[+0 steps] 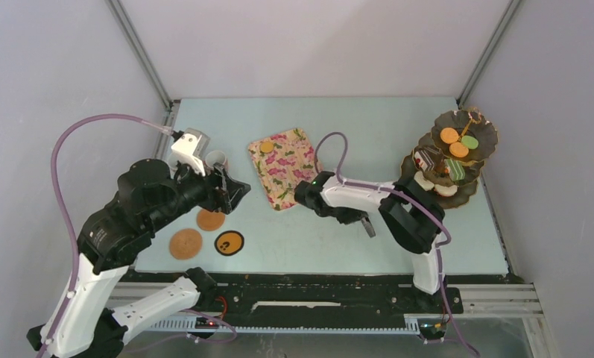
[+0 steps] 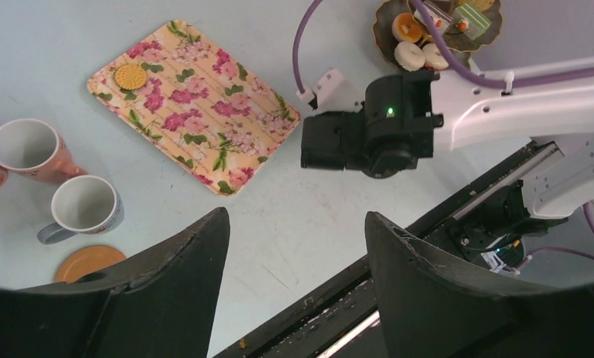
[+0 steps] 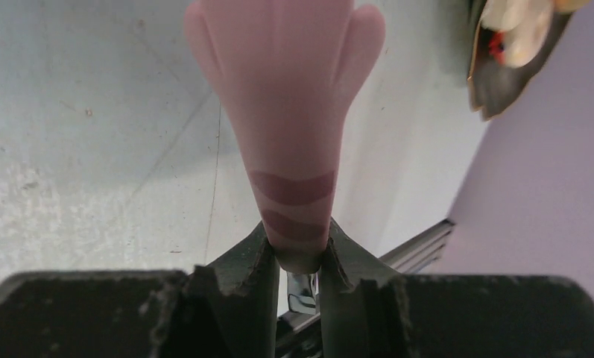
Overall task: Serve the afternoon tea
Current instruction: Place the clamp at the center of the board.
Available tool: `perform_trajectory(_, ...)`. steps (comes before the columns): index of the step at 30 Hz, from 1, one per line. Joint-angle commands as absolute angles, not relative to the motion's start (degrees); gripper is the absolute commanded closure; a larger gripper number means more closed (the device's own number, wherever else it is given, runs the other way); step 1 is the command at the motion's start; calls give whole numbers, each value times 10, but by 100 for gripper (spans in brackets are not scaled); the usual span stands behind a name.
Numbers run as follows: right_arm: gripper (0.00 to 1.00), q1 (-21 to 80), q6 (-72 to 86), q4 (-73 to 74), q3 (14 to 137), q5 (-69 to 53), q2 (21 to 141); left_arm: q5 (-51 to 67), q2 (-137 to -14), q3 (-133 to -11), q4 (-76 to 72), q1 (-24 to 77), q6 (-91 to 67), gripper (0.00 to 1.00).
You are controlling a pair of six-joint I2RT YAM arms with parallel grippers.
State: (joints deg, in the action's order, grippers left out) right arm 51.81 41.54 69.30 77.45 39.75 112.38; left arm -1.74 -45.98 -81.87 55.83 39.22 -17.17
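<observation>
The dark three-tier stand (image 1: 478, 134) at the far right holds macarons, cake slices and donuts; its lower tier (image 2: 389, 45) also shows in the left wrist view. One biscuit (image 2: 130, 75) lies on the floral tray (image 2: 193, 115). A pink-orange mug (image 2: 25, 149) and a grey mug (image 2: 85, 205) stand left of the tray, beside an orange coaster (image 2: 89, 261). Three coasters (image 1: 210, 219) lie near the left arm. My left gripper (image 2: 297, 224) hangs open and empty above the table. My right gripper (image 3: 297, 257) is shut on the pink tongs (image 3: 286, 112).
The right arm's wrist (image 2: 368, 134) sits between the tray and the stand. The black base rail (image 1: 316, 287) runs along the near edge. Grey walls close in on both sides. A corner of the stand (image 3: 502, 74) is near the tongs' tip.
</observation>
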Motion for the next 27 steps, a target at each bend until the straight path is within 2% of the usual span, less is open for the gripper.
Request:
perform_trajectory(1, 88, 547, 314, 698, 808, 466, 1137, -45, -453, -837, 567, 388, -177, 26)
perform_trajectory(9, 58, 589, 184, 604, 814, 366, 1125, -46, -458, -841, 572, 384, -169, 26)
perform_trajectory(10, 48, 596, 171, 593, 811, 342, 1108, -45, -460, -841, 572, 383, -168, 26)
perform_trajectory(12, 8, 599, 155, 575, 806, 263, 1068, -43, -464, -844, 571, 382, -165, 26)
perform_trajectory(13, 1, 599, 149, 566, 799, 232, 1042, -42, -466, -846, 573, 381, -163, 26)
perform_trajectory(17, 0, 580, 141, 527, 749, 110, 920, -39, -473, -855, 574, 379, -160, 26)
perform_trajectory(20, 0, 521, 121, 474, 652, 30, 821, -37, -473, -853, 572, 377, -164, 26)
perform_trajectory(23, 0, 447, 97, 448, 587, 17, 789, -33, -469, -841, 566, 377, -173, 26)
perform_trajectory(27, 0, 369, 98, 347, 530, -72, 780, -22, -470, -829, 555, 376, -189, 26)
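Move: The clamp, already pinched in the right fingers, is bound for bare table about 3 cm to this hand's left, 1 cm ahead and 3 cm below. The flowered tray's middle lies some 15 cm ahead and 18 cm left at about that lower level; the tiered stand stands roughly 12 cm ahead and 24 cm right, its middle 5 cm higher than the hand. From the idle left hand, the spot is about 10 cm ahead, 25 cm right and 35 cm down. The clamp is carried low and level to the left by the right hand, towards the tray's near right corner, and the fingers open wide and let go of it partway through a 9 cm sweep. Drawing back a little, the emptied hand lifts about 7 cm, then swings back right some 6 cm. The wrist turns roughly 25 degrees counter-clockwise, and the hand's left side tips up. ##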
